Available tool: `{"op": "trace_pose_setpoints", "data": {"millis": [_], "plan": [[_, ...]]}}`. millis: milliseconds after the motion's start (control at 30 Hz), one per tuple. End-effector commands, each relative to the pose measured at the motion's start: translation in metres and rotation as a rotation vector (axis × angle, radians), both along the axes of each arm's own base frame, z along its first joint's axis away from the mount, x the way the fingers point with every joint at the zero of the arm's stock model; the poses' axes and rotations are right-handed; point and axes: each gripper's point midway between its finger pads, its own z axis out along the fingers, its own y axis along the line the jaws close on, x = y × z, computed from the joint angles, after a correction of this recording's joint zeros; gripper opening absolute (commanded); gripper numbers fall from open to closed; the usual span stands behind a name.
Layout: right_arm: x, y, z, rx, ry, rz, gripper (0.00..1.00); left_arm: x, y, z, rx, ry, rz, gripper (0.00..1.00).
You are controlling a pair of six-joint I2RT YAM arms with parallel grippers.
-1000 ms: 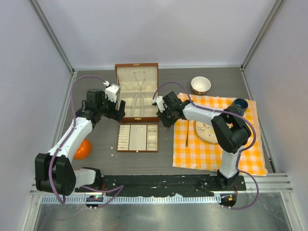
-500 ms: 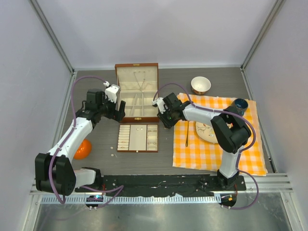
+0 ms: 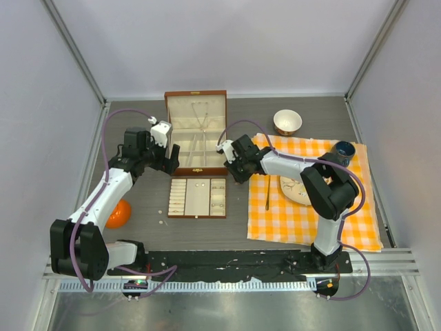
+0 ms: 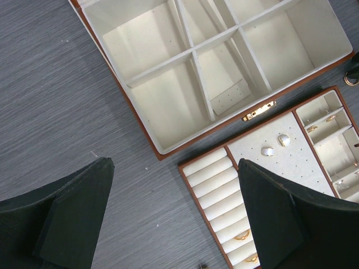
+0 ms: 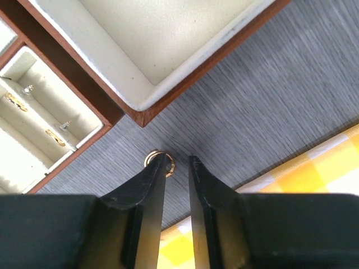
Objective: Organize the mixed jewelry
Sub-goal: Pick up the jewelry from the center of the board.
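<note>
A small gold ring (image 5: pixel 171 168) lies on the grey table just off the corner of the open brown jewelry box (image 5: pixel 147 115). My right gripper (image 5: pixel 178 159) hovers low over it, its jaws a narrow gap apart with nothing between them. Its left fingertip (image 5: pixel 159 163) covers part of the ring. My left gripper (image 4: pixel 175 165) hangs wide open above the table by the front left corner of the box (image 4: pixel 193 53). The tray holds gold rings (image 4: pixel 242 235) and two pale studs (image 4: pixel 267 151). A thin chain (image 3: pixel 200 110) hangs in the box lid. Tiny bits (image 3: pixel 160 211) lie left of the tray (image 3: pixel 198 215).
An orange ball (image 3: pixel 118 212) sits by the left arm. To the right lies a yellow checked cloth (image 3: pixel 310 214) with a plate (image 3: pixel 296 187), a fork (image 3: pixel 268 193) and a dark blue cup (image 3: pixel 344 149). A small bowl (image 3: pixel 287 122) stands behind it.
My right gripper has moved slightly down, and its jaws have narrowed. The left arm has stayed still.
</note>
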Motion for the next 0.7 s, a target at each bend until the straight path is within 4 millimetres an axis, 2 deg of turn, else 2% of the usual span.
{"op": "trace_pose_setpoints", "data": {"millis": [0,133,167,233,367,500,633,667], "plan": [[-0.002,-0.008,-0.019,-0.048,0.000,-0.021,0.25,0.004,-0.004,0.017,-0.017,-0.068,-0.022,0.98],[-0.001,-0.008,-0.013,-0.047,-0.010,-0.017,0.11,0.004,-0.003,0.018,-0.013,-0.067,-0.023,0.98],[-0.002,-0.009,-0.012,-0.051,-0.007,-0.014,0.05,0.004,-0.004,0.018,-0.016,-0.069,-0.026,0.98],[-0.002,-0.008,-0.005,-0.046,-0.012,-0.001,0.01,0.003,-0.005,0.018,-0.018,-0.070,-0.035,0.98],[-0.001,-0.006,0.012,-0.040,-0.029,0.024,0.01,0.001,-0.016,0.021,-0.060,-0.068,-0.088,0.98],[0.008,0.002,0.046,-0.003,-0.077,0.039,0.01,-0.004,-0.040,0.036,-0.181,-0.057,-0.170,0.96],[0.013,0.007,0.077,0.030,-0.118,0.046,0.01,-0.001,-0.055,0.051,-0.284,-0.057,-0.193,0.95],[0.016,0.010,0.090,0.050,-0.141,0.045,0.01,0.000,-0.059,0.054,-0.303,-0.053,-0.202,0.95]]}}
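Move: The gold ring lies on the table right at the right hand's fingertips, between its part-open fingers, hardly 1 cm below. From that hand the compartment box's middle is about 14 cm left and 11 cm ahead, the flat jewelry tray's some 14 cm left and 5 cm back, and the fork's about 9 cm right, level with it. For the left hand the ring is about 20 cm right, 3 cm back and 13 cm below. Right fingers pinch the gold ring and lift about 1.5 cm; the left hand swings some 3 cm right. ##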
